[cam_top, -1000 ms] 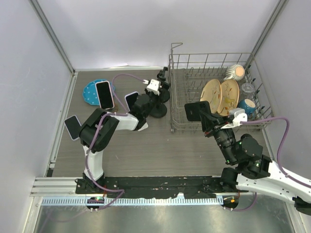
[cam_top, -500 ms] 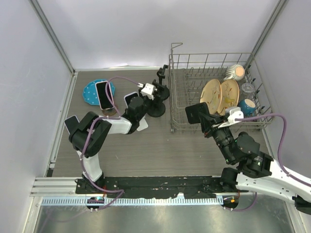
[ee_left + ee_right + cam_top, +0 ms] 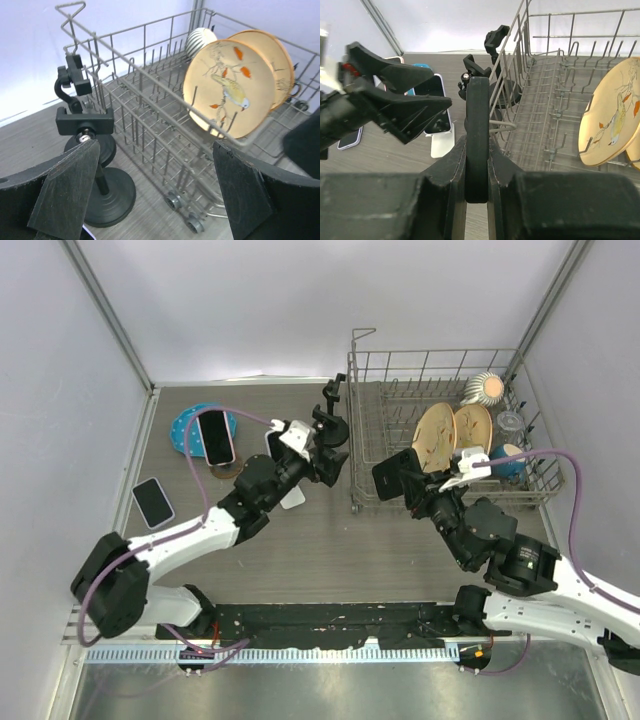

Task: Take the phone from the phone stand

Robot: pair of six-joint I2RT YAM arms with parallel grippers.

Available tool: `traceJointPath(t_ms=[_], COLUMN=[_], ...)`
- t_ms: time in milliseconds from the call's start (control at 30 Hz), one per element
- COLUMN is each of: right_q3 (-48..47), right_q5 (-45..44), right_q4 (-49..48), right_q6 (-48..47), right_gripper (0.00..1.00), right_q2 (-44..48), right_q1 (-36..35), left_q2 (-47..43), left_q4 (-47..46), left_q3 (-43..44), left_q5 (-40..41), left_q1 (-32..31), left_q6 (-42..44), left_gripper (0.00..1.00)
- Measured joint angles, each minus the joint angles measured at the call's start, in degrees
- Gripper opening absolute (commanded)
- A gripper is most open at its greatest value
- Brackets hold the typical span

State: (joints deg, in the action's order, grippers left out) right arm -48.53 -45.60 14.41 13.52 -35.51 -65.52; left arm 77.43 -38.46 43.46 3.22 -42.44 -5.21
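My right gripper (image 3: 415,490) is shut on a black phone (image 3: 392,475), held off the table in front of the dish rack. In the right wrist view the phone (image 3: 477,125) stands edge-on between the fingers (image 3: 452,165). Two black phone stands (image 3: 328,465) sit left of the rack. The nearer stand (image 3: 84,124) has nothing in its clamp. My left gripper (image 3: 320,445) hangs open over these stands, fingers (image 3: 65,195) wide apart with nothing between them. A white stand (image 3: 441,145) carries a second phone (image 3: 436,105).
The wire dish rack (image 3: 365,440) holds two patterned plates (image 3: 440,435), a blue cup (image 3: 512,458) and a glass. A blue plate (image 3: 185,425) at the back left has a phone (image 3: 215,435) on a stand in front of it. Another phone (image 3: 153,502) lies flat by the left edge.
The left gripper has opened wide and the left arm has stretched out, its wrist rising near the black stands. The right gripper has carried the black phone slightly left.
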Motion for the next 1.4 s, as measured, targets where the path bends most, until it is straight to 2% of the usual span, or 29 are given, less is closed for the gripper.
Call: traceJointPath(t_ms=[300, 533, 700, 867, 1100, 1200, 1233, 1300, 1333, 1400], right_q3=[-2.67, -6.01, -7.13, -7.19, -6.38, -5.68, -5.46, -4.83, -4.46, -3.58], right_q5=[-1.33, -2.32, -1.62, 0.66, 3.34, 3.98, 4.2, 4.5, 4.66, 4.76], right_q4=[4.46, 8.5, 9.68, 9.62, 7.32, 6.21, 6.08, 5.66, 5.4, 4.9], right_q6=[7.74, 15.76, 20.63, 23.85, 27.12, 27.82, 28.06, 28.74, 28.96, 29.4], right_gripper=[0.01, 0.01, 0.01, 0.01, 0.01, 0.01, 0.01, 0.01, 0.01, 0.01], right_q2=[-3.98, -8.55, -11.04, -12.83, -12.85, -12.85, -12.85, -12.85, -12.85, -12.72], right_q1=[0.0, 0.0, 0.0, 0.0, 0.0, 0.0, 0.0, 0.0, 0.0, 0.0], left_q2=[-13.81, -21.49, -20.0, -11.52, -0.7, 2.47, 3.52, 5.6, 6.47, 7.43], left_q4=[9.05, 13.27, 13.18, 9.53, -2.32, -7.34, -9.05, -12.04, -13.03, -14.53], left_q3=[-4.04, -6.08, -5.84, -4.57, -2.34, -1.31, -0.94, -0.09, 0.37, 0.79], left_q5=[5.62, 11.72, 17.92, 27.45, 40.0, 43.63, 44.83, 46.99, 48.09, 49.37], left_q1=[-7.21, -20.52, -29.46, -37.24, -41.7, -42.16, -42.21, -42.38, -42.49, -42.64], left_q6=[2.51, 10.71, 18.23, 27.12, 36.41, 39.3, 40.35, 42.32, 43.01, 44.17], left_gripper=[1.0, 1.0, 1.0, 0.97, 0.84, 0.74, 0.65, 0.55, 0.46, 0.34])
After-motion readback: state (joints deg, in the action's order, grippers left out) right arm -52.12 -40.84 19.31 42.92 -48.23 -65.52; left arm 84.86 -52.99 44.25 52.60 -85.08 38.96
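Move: The held phone is about 16 cm to the left gripper's right, 11 cm back and 5 cm higher; the right fingers keep it some 4 cm to their left and 3 cm ahead, level. The emptied phone stand lies about 13 cm straight ahead of the left gripper and 13 cm lower, the back stand roughly 23 cm ahead, 4 cm right. The rack's near corner is 10 cm right, level fore and aft, 18 cm below. Draw the open left gripper back from the phone stand about 17 cm, rising slightly at first, then swing it 7 cm right and down again to the phone. Roll it some 35 degrees, left side up, creep 2 cm forward and half close around the phone's lower end. Meanwhile keep the right grip, carrying the phone 6.5 cm left and 4 cm down towards the left gripper, fingers tipping down. ##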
